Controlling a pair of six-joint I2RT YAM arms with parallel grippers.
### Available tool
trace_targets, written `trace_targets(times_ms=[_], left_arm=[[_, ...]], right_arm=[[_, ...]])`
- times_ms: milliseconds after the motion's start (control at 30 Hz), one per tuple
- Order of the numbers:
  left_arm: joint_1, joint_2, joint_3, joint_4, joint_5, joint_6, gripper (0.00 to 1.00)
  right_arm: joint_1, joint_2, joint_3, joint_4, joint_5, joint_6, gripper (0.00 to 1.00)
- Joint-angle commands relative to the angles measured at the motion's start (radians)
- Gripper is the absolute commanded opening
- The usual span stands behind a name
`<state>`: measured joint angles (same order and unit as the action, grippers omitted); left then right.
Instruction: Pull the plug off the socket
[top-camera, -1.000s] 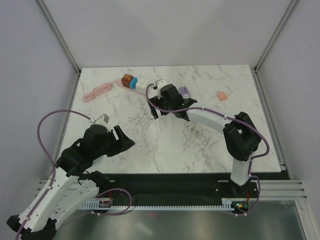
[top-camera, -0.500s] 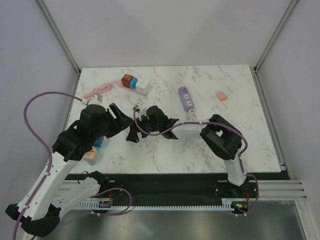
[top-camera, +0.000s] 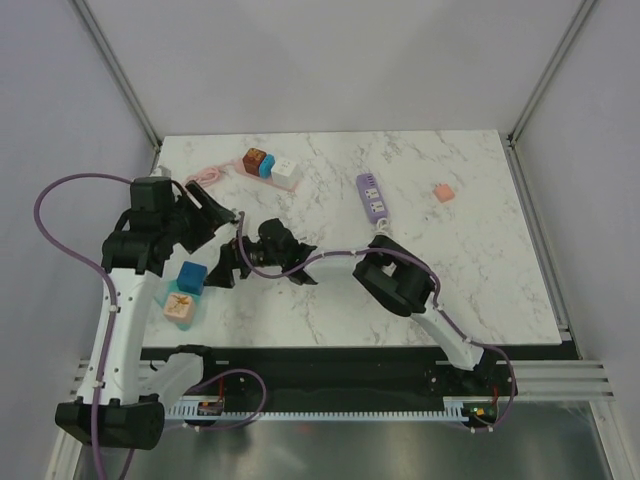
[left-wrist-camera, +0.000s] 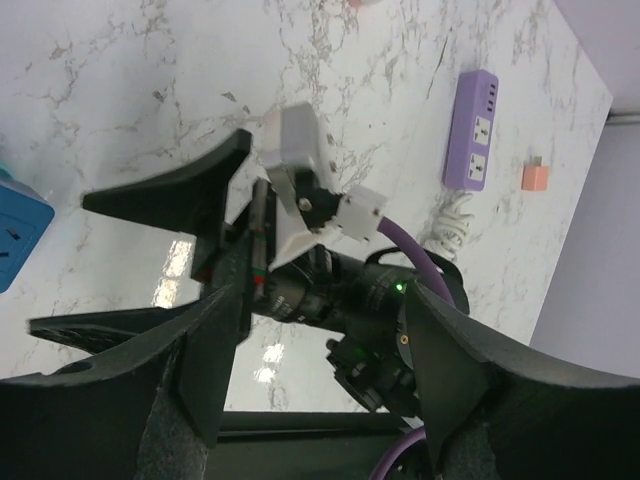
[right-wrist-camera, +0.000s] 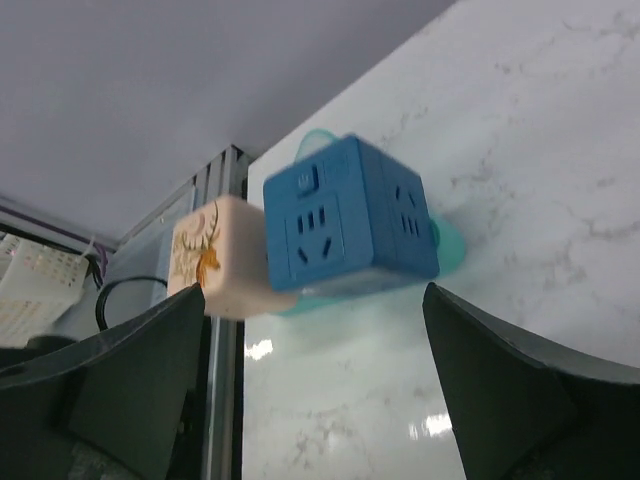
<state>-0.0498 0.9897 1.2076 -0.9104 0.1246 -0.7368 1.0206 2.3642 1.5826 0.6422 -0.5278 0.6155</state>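
Note:
A blue cube socket (top-camera: 191, 276) sits near the table's left edge with a peach cube plug (top-camera: 180, 306) bearing a deer drawing joined to its near side. In the right wrist view the blue socket (right-wrist-camera: 345, 225) and the peach plug (right-wrist-camera: 214, 257) rest on a teal base, just ahead of my open right gripper (right-wrist-camera: 320, 400). That right gripper (top-camera: 226, 262) lies low, right of the socket and apart from it. My left gripper (top-camera: 218, 210) hangs open above the right arm's wrist (left-wrist-camera: 330, 290), holding nothing.
At the back left stand an orange cube (top-camera: 255, 158), a blue one (top-camera: 266, 166) and a white one (top-camera: 284, 171), with a pink cable (top-camera: 199, 179) beside them. A purple power strip (top-camera: 371, 195) and a small pink block (top-camera: 443, 191) lie to the right.
The right arm swept from the back of the table leftward to the blue socket. The left arm lifted and swung back left, uncovering the socket and plug. Both grippers stayed open.

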Motion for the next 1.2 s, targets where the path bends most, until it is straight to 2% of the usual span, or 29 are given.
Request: trace_targets(times_ms=[0, 133, 233, 300, 367, 467, 500, 600, 733, 833, 867, 1000, 1133, 1167], left_arm=[[0.037, 0.05, 0.065, 0.025, 0.102, 0.106, 0.74], [0.048, 0.128, 0.186, 0.002, 0.078, 0.144, 0.75], [-0.01, 0.179, 0.271, -0.027, -0.035, 0.177, 0.76], [-0.013, 0.198, 0.273, -0.028, -0.033, 0.185, 0.77], [0.008, 0.21, 0.251, -0.025, 0.012, 0.208, 0.77], [0.103, 0.225, 0.228, -0.012, 0.096, 0.232, 0.76], [0.16, 0.222, 0.204, 0.008, 0.183, 0.218, 0.76], [0.217, 0.231, 0.173, 0.03, 0.295, 0.192, 0.72], [0.226, 0.195, 0.129, 0.051, 0.305, 0.177, 0.7], [0.228, 0.162, 0.115, 0.053, 0.284, 0.178, 0.7], [0.229, 0.158, 0.116, 0.05, 0.283, 0.18, 0.7], [0.229, 0.113, 0.095, 0.041, 0.265, 0.16, 0.7], [0.229, 0.078, 0.079, 0.038, 0.26, 0.155, 0.71], [0.232, 0.067, 0.075, 0.035, 0.26, 0.158, 0.71]], right_arm=[[0.022, 0.101, 0.245, -0.027, -0.031, -0.002, 0.98], [0.053, 0.243, 0.451, -0.13, 0.0, -0.003, 0.97], [0.078, 0.288, 0.516, -0.199, 0.049, -0.029, 0.92], [0.082, 0.291, 0.519, -0.257, 0.074, -0.069, 0.91], [0.087, 0.288, 0.516, -0.303, 0.083, -0.1, 0.92], [0.093, 0.287, 0.51, -0.337, 0.068, -0.134, 0.92], [0.096, 0.285, 0.498, -0.343, 0.071, -0.146, 0.92], [0.113, 0.288, 0.494, -0.378, 0.091, -0.174, 0.91], [0.116, 0.267, 0.442, -0.363, 0.121, -0.178, 0.89], [0.118, 0.259, 0.422, -0.337, 0.114, -0.166, 0.83], [0.118, 0.256, 0.419, -0.335, 0.12, -0.165, 0.78], [0.116, 0.179, 0.27, -0.271, 0.222, -0.138, 0.69], [0.118, 0.101, 0.156, -0.219, 0.304, -0.128, 0.5], [0.118, 0.087, 0.142, -0.225, 0.324, -0.141, 0.39]])
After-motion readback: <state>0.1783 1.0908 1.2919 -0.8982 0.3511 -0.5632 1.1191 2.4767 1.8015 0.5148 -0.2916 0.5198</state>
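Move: The blue socket cube I go for is some 8 cm to my right hand's left, nearly level in reach (about 1 cm back) and 3 cm lower. From this hand the peach box lies about 9 cm back and 11 cm left; the teal strip under both is centred roughly 5 cm back and 10 cm left. From my raised left hand the blue cube is about 12 cm left, 4 cm back and 19 cm below. Fingers open, I send my right hand about 7 cm left onto the blue cube, first rising slightly, then sinking roughly 3 cm; I close to about half open around its near corner, easing some 2 cm back right as they shut. My empty left hand shifts about 4 cm forward and left overhead, then draws back and up slightly. ##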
